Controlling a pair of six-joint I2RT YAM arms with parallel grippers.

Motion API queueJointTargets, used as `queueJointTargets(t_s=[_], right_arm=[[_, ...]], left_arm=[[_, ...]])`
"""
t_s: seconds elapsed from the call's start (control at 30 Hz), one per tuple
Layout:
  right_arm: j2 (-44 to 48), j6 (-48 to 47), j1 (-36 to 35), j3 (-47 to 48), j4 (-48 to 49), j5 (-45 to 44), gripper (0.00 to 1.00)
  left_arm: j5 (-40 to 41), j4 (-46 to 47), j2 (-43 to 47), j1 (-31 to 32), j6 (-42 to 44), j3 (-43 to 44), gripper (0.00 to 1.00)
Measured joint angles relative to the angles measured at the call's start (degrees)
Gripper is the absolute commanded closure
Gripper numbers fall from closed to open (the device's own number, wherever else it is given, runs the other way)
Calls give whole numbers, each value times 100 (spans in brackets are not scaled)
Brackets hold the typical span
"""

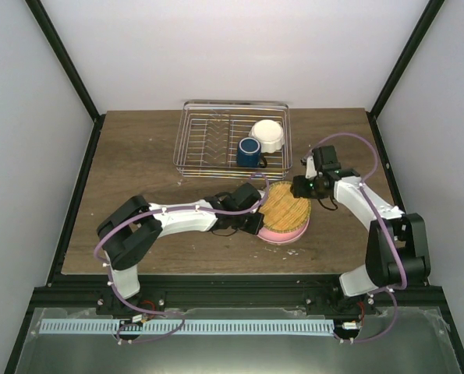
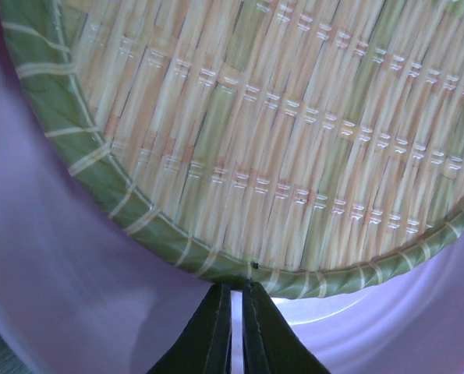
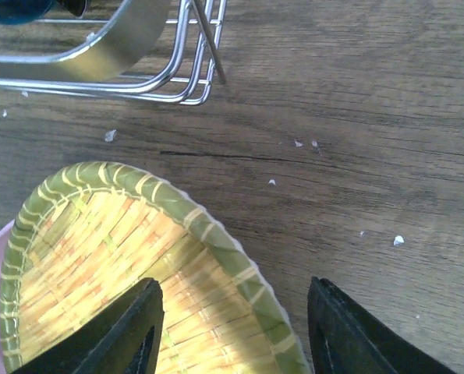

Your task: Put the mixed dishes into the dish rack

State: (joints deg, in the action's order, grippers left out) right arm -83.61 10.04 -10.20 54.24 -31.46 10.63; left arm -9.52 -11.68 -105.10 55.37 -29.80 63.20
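A yellow-lime woven-look plate (image 1: 282,204) with a green rim lies tilted on the pink plate (image 1: 282,232) at mid-table. My left gripper (image 1: 259,222) is shut, and its fingertips (image 2: 216,300) press against the underside of that plate's green rim (image 2: 278,132), over the pink plate (image 2: 76,296). My right gripper (image 1: 300,187) is open at the plate's far right edge. It straddles the rim (image 3: 233,288), one finger over the woven inside and the other over bare table. The dish rack (image 1: 186,132) holds the dark blue mug (image 1: 249,152) and the white bowl (image 1: 268,135).
The rack's near corner (image 3: 99,70) stands just beyond the plate in the right wrist view, with the mug (image 3: 13,9) inside. Small white crumbs lie on the wooden table (image 3: 372,156). White walls and black frame posts enclose the table.
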Motion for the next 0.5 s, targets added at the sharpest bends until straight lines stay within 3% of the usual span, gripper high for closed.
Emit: queueJointTargets(t_s=[0.2, 0.5], right_arm=[[-24, -76, 50, -2, 90, 199, 69], [22, -260, 74, 59, -48, 542, 83]], left_arm=[[0, -7, 0, -22, 0, 0, 91], [17, -9, 0, -76, 7, 2, 91]])
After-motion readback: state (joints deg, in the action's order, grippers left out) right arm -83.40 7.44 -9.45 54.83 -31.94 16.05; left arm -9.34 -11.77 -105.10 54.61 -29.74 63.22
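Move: The woven tray's middle lies about 5 cm back and 4 cm left of the right hand, just below it, with the far-right rim already between the open fingers. The pink bowl beneath is some 7 cm back, 6 cm left and 4 cm down. In the rack, the blue mug stands about 11 cm ahead and 15 cm left. From the left hand, the tray's middle is about 5 cm ahead and 7 cm right. Close the right gripper around the tray's far-right rim, from about half open to roughly a fifth, one finger inside the rim and one outside. As it closes, ease the hand about 1 cm left, rising slightly, with a turn of about 5 degrees. Keep the left gripper nearly shut at the tray's near-left rim, all but still. ##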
